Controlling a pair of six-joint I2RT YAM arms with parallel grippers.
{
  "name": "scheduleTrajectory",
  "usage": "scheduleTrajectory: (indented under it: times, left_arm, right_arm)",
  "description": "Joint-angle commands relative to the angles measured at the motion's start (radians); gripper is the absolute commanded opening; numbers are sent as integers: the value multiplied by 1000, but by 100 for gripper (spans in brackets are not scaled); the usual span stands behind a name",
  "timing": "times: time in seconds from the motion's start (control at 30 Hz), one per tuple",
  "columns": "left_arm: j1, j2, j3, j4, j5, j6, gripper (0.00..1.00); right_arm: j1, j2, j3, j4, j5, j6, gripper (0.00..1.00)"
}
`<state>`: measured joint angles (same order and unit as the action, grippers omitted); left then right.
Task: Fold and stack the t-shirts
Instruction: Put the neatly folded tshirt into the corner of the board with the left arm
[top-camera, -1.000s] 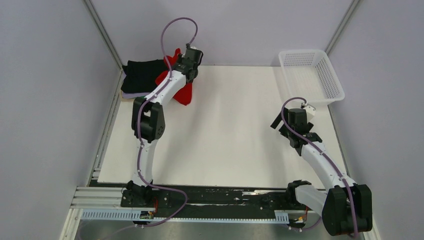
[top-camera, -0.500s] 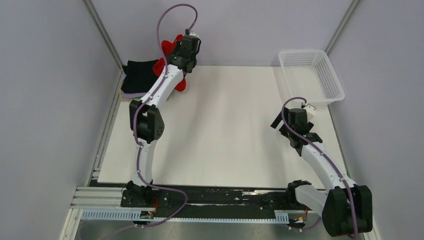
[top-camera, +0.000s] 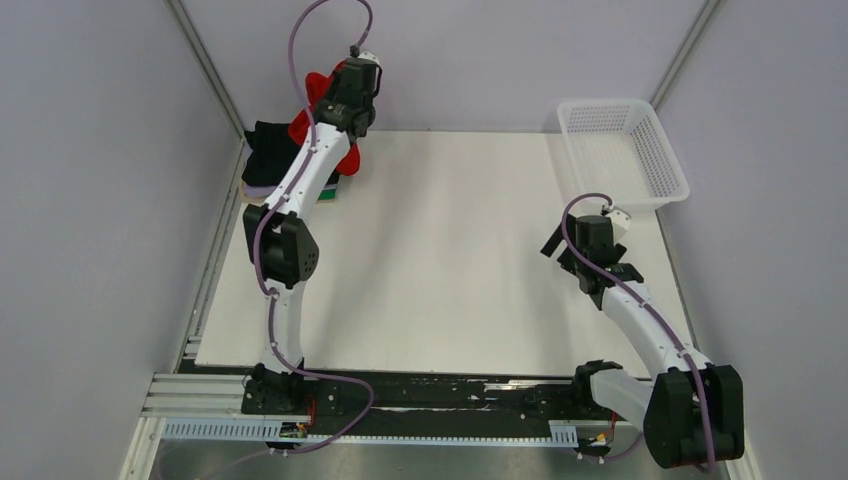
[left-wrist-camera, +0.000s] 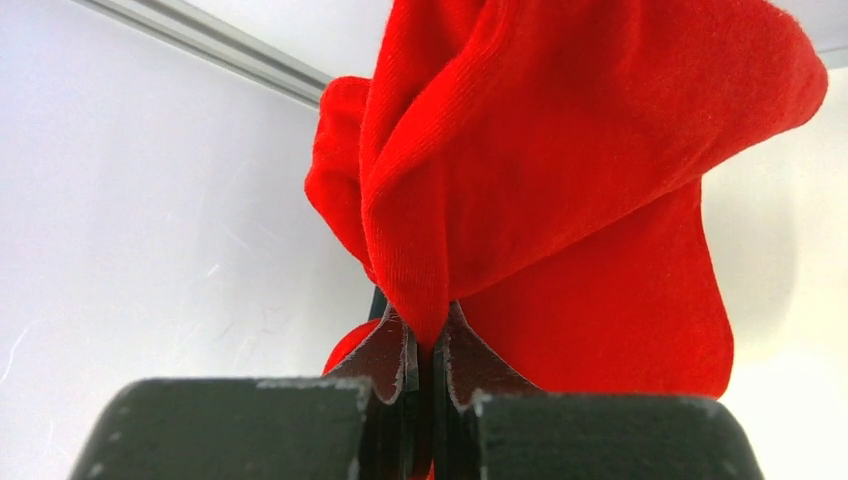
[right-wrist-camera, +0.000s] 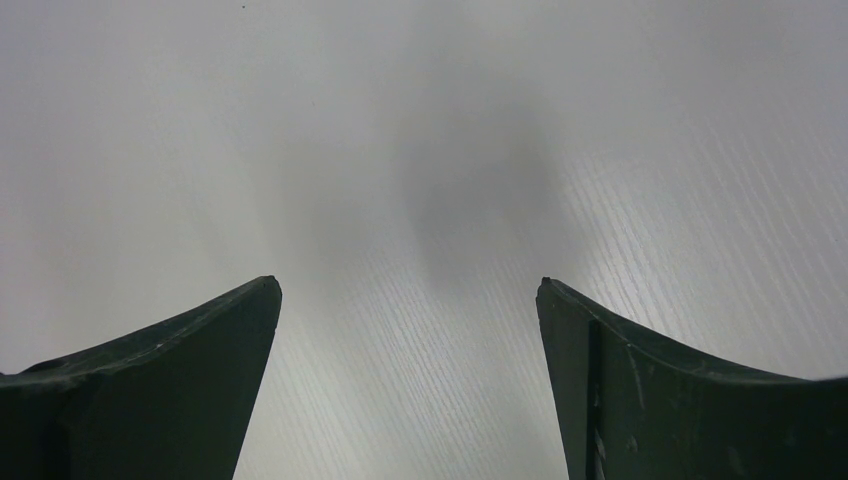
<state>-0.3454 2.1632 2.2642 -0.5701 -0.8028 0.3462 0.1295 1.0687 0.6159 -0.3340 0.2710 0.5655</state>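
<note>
My left gripper (left-wrist-camera: 427, 335) is shut on a pinched fold of the red t-shirt (left-wrist-camera: 560, 170), which bunches and hangs from the jaws. In the top view the left gripper (top-camera: 340, 103) is raised at the far left corner, and the red t-shirt (top-camera: 303, 125) dangles above a stack of folded t-shirts. The stack's top is black (top-camera: 268, 150), with a pale lilac edge (top-camera: 256, 189) and a green sliver (top-camera: 329, 194) beneath. My right gripper (right-wrist-camera: 408, 285) stands wide open over bare table at the right (top-camera: 576, 262), holding nothing.
A white mesh basket (top-camera: 662, 152) sits at the far right corner. The white table top (top-camera: 450, 250) spans the space between the arms. Grey walls close in on the left, back and right.
The left gripper has lifted the red t-shirt up and carried it left and back, from beside the black stack to above it. The right arm has not moved.
</note>
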Motion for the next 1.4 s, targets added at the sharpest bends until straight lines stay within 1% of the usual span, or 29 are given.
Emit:
scheduleTrajectory:
  times: [0.0,0.1,0.27,0.37,0.53,0.7,0.73,0.77,0.8,0.83,0.87,0.9,0.97,1.07,1.17,1.23,1.27,1.3,1.33,1.37]
  left_arm:
    - [66,-47,40,-38,59,-34,0]
    - [114,-33,30,-47,124,-42,0]
    - [191,36,61,-58,166,-64,0]
    - [251,71,68,-41,220,-67,0]
    - [324,133,71,36,293,-59,10]
    - [404,203,119,57,337,-101,14]
    - [418,210,127,59,341,-106,17]
    - [425,223,137,63,348,-114,25]
    - [437,230,142,64,353,-123,29]
    - [441,241,152,66,357,-127,43]
    - [448,245,156,67,357,-135,53]
    - [449,249,160,69,351,-139,76]
    - [453,248,167,78,326,-153,97]
    - [453,239,188,63,259,-211,100]
    - [454,187,174,29,274,-292,100]
    - [453,130,127,10,329,-355,100]
    - [453,82,103,16,395,-400,100]
    - [453,54,40,25,432,-419,100]
    - [451,1,2,58,512,-454,100]
    - [450,-26,-68,75,555,-469,100]
  right_arm:
    - [-4,18,48,21,24,-15,100]
    - [-5,43,61,16,27,-17,100]
    - [-5,94,95,-3,31,-16,100]
    - [-4,117,115,-14,31,-11,100]
    - [-5,142,140,-27,26,0,100]
    - [-5,162,156,-36,12,21,100]
    - [-4,168,160,-37,9,23,100]
    - [-5,174,165,-38,4,27,100]
    - [-5,180,168,-39,-1,30,100]
    - [-5,186,173,-40,-5,32,100]
    - [-5,191,177,-43,-4,35,100]
    - [-4,195,180,-44,-3,38,100]
    - [-5,200,189,-48,-3,43,100]
    - [-5,197,198,-49,-3,49,100]
    - [-4,190,201,-50,-10,51,100]
    - [-5,181,199,-49,-16,52,100]
    - [-4,177,198,-48,-19,51,100]
    - [-5,173,195,-48,-20,49,100]
    - [-5,170,193,-48,-22,47,100]
    - [-4,165,190,-50,-26,45,100]
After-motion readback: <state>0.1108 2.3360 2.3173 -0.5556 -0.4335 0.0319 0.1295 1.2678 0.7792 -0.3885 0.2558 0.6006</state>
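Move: The left hand, still pinching the folded red t-shirt by one edge, has the stack of shirts with the black t-shirt on top about 10 cm to its left, level with it in reach and roughly 24 cm below. The board's far-left corner lies about 22 cm to the left, 7 cm ahead and some 28 cm below. From the open right hand the stack is some 26 cm ahead, 74 cm to the left and slightly lower. The left hand carries the hanging red t-shirt some 20 cm left across the stack towards the board's far-left corner, sinking about 13 cm and edging forward as it goes, with its left side dipping and the fingers swinging counter-clockwise. Near the low point, beyond the stack's left edge, the fingers open wide and let go of the shirt, then the hand lifts about 3 cm and starts back to the right, while the empty, open right hand eases some 3 cm forward. ##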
